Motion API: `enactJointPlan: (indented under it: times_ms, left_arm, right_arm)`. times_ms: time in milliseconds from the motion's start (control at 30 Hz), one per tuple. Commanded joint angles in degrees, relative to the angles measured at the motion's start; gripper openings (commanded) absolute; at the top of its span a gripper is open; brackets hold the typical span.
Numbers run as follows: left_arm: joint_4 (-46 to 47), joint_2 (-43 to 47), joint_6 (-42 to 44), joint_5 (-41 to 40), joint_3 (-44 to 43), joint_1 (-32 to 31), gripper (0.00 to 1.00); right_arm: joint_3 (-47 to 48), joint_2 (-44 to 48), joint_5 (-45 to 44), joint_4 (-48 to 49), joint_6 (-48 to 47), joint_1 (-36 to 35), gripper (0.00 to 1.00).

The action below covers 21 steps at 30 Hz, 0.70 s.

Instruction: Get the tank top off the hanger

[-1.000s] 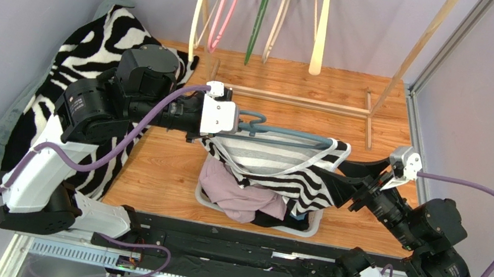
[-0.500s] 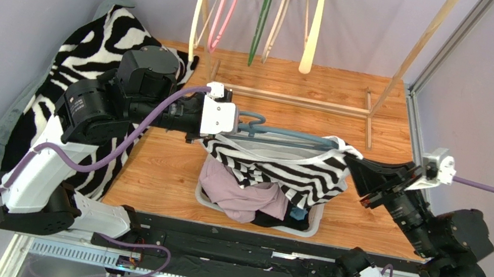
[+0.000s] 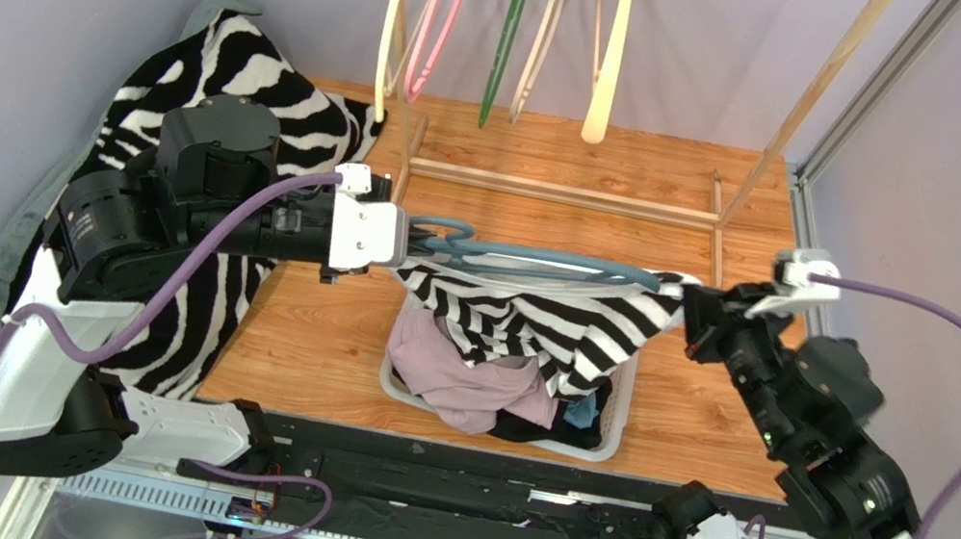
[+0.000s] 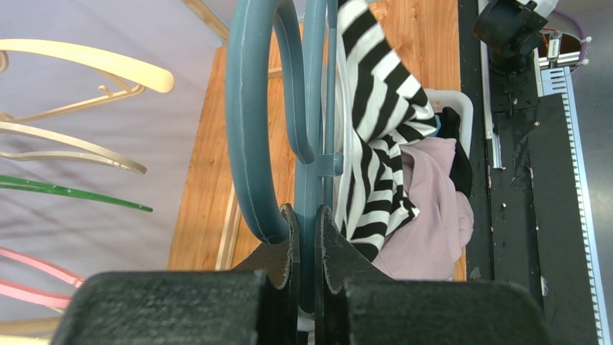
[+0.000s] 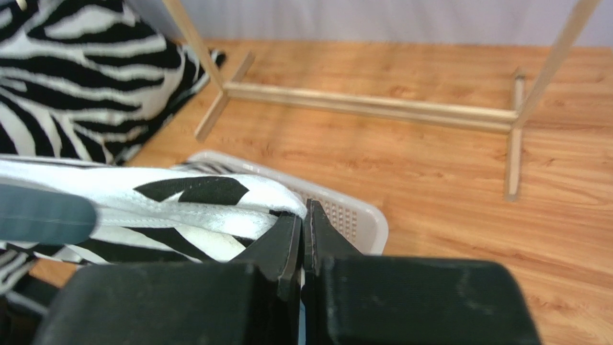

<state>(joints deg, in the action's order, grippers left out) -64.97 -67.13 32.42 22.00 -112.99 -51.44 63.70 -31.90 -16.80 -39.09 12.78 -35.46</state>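
Note:
A teal hanger is held level above the basket, and the black-and-white striped tank top hangs from it. My left gripper is shut on the hanger's neck beside the hook, with the tank top just past it. My right gripper is at the hanger's right end, shut on the tank top's white shoulder edge. That edge is stretched toward the jaws. The hanger's teal tip shows at the left of the right wrist view.
A white basket with pink and dark clothes sits under the tank top. A zebra-print cloth is piled at the left. A wooden rack base crosses the back, with several hangers hanging above it.
My right gripper has moved to the hanger's right end and shut on the tank top's shoulder edge. The left arm has drawn the hanger leftward, stretching the fabric.

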Motion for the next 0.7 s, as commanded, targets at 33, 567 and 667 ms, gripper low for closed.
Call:
enactJointPlan:
  times_ms: [33,567,667]
  left_arm:
    - [1.51,1.39,-0.43,1.82,-1.36,0.82,0.00]
    - [1.69,-4.32,-1.13,6.29,-3.03,0.73,0.00]
    - [0.55,-4.50,-1.75,9.72,-2.24,0.47,0.00]
  right_arm:
    - [-0.77,-3.43,15.11,-2.65,-2.93,0.04,0.00]
    - [20.23,-2.71,41.13,-9.79,-21.82,-0.04,0.69]
    - [22.60,-7.97,45.61,-9.34,-24.02,-0.04,0.69]
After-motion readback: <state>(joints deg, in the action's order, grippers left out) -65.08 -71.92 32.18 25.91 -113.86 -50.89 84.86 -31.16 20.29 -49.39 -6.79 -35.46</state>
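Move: The right hand already pinches the tank top's right shoulder, stretched out past the blue-grey hanger's tip, which lies about 5 cm to its left, 1 cm back and 2 cm above. The basket is some 15 cm left, 2 cm back and 30 cm below; the top's hanging body is 12 cm left, 2 cm back, 8 cm below. From the left hand, still gripping the hanger near its neck, the basket is 7 cm right, 4 cm ahead, 40 cm below. The right hand swings the pinched shoulder down and left about 4 cm each way, below the hanger's tip, opens wide to let go of the cloth, then draws back and up some 12 cm, tipping its fingers up and turning roughly 35 degrees counter-clockwise. The left hand keeps its grip on the hanger and, after a brief near-stop, eases a couple of centimetres right and slightly down. ##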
